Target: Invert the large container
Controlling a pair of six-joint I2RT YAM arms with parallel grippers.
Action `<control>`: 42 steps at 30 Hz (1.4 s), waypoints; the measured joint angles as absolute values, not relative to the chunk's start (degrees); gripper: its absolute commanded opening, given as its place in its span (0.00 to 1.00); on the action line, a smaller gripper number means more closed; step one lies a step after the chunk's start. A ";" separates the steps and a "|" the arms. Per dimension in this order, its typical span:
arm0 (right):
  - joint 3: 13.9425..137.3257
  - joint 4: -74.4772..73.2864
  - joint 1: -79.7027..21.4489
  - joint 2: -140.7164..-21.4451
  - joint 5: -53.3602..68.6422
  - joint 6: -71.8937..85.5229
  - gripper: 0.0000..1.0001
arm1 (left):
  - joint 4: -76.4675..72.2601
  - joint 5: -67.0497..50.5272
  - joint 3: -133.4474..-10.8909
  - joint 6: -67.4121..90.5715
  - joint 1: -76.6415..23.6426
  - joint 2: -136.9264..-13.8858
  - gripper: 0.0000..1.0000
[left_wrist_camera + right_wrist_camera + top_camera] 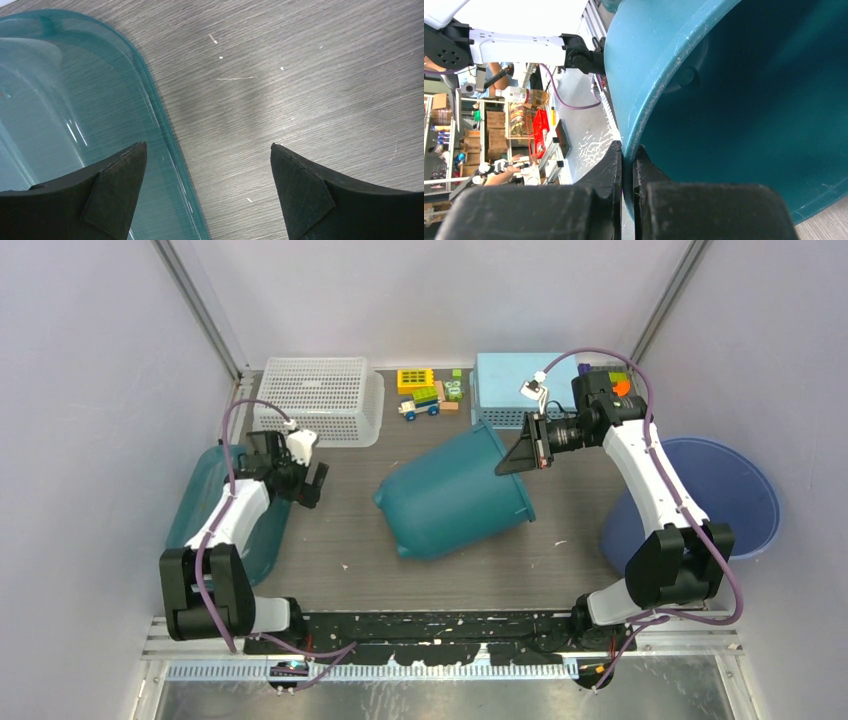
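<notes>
The large container [455, 495] is a dark teal bucket lying on its side mid-table, its mouth facing the back right. My right gripper [522, 453] is shut on its rim. In the right wrist view the gripper [629, 150] has one finger outside the container [749, 100] and one inside, with the thin rim pinched between them. My left gripper [296, 487] is open at the left, apart from the container. Seen from the left wrist, it [208, 146] holds nothing and straddles the edge of a clear teal tray [60, 100].
The clear teal tray [205, 500] lies along the left side. A white mesh basket [320, 400], toy blocks with a small truck [425, 392] and a light blue box [510, 385] line the back. A blue tub [725, 495] stands at the right.
</notes>
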State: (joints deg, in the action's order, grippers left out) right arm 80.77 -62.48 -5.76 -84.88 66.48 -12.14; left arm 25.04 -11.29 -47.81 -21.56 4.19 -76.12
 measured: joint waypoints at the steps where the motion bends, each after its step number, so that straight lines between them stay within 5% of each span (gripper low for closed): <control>1: 80.71 -62.59 -5.69 -84.88 66.65 -12.36 0.01 | 25.19 -11.03 -48.21 -21.39 4.27 -76.38 0.96; 27: 80.42 -63.07 -5.13 -84.88 67.64 -13.41 0.01 | 26.46 -10.61 -50.70 -16.32 5.34 -89.41 1.00; 39: 80.42 -63.09 -5.10 -84.88 67.64 -13.43 0.01 | 30.57 -5.52 -61.43 -14.70 7.75 -74.87 1.00; 42: 80.42 -63.09 -5.10 -84.88 67.66 -13.41 0.01 | 31.14 -5.19 -67.31 -13.69 13.28 -74.59 0.83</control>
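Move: The large container hangs tilted in the right hand's pinch on its rim; its middle lies roughly 11 cm left, 3 cm back and 13 cm below that hand. From the open, empty left hand, the container's middle is about 33 cm to the right, 6 cm back and 5 cm higher. The teal tray's middle is some 18 cm left, 2 cm back and 8 cm below the left hand, and the upturned white basket about 26 cm straight ahead and 4 cm lower. Down first, beside the teal tray, the left hand sinks about 5 cm with its fingers tipping steeper, then reverses and climbs quickly some 18 cm, swinging left and a little forward over the tray, away from the container. On the way up its wrist tilts outward and turns counter-clockwise; the fingers stay wide open and empty. The right hand holds still, keeping its pinch on the container's rim. ##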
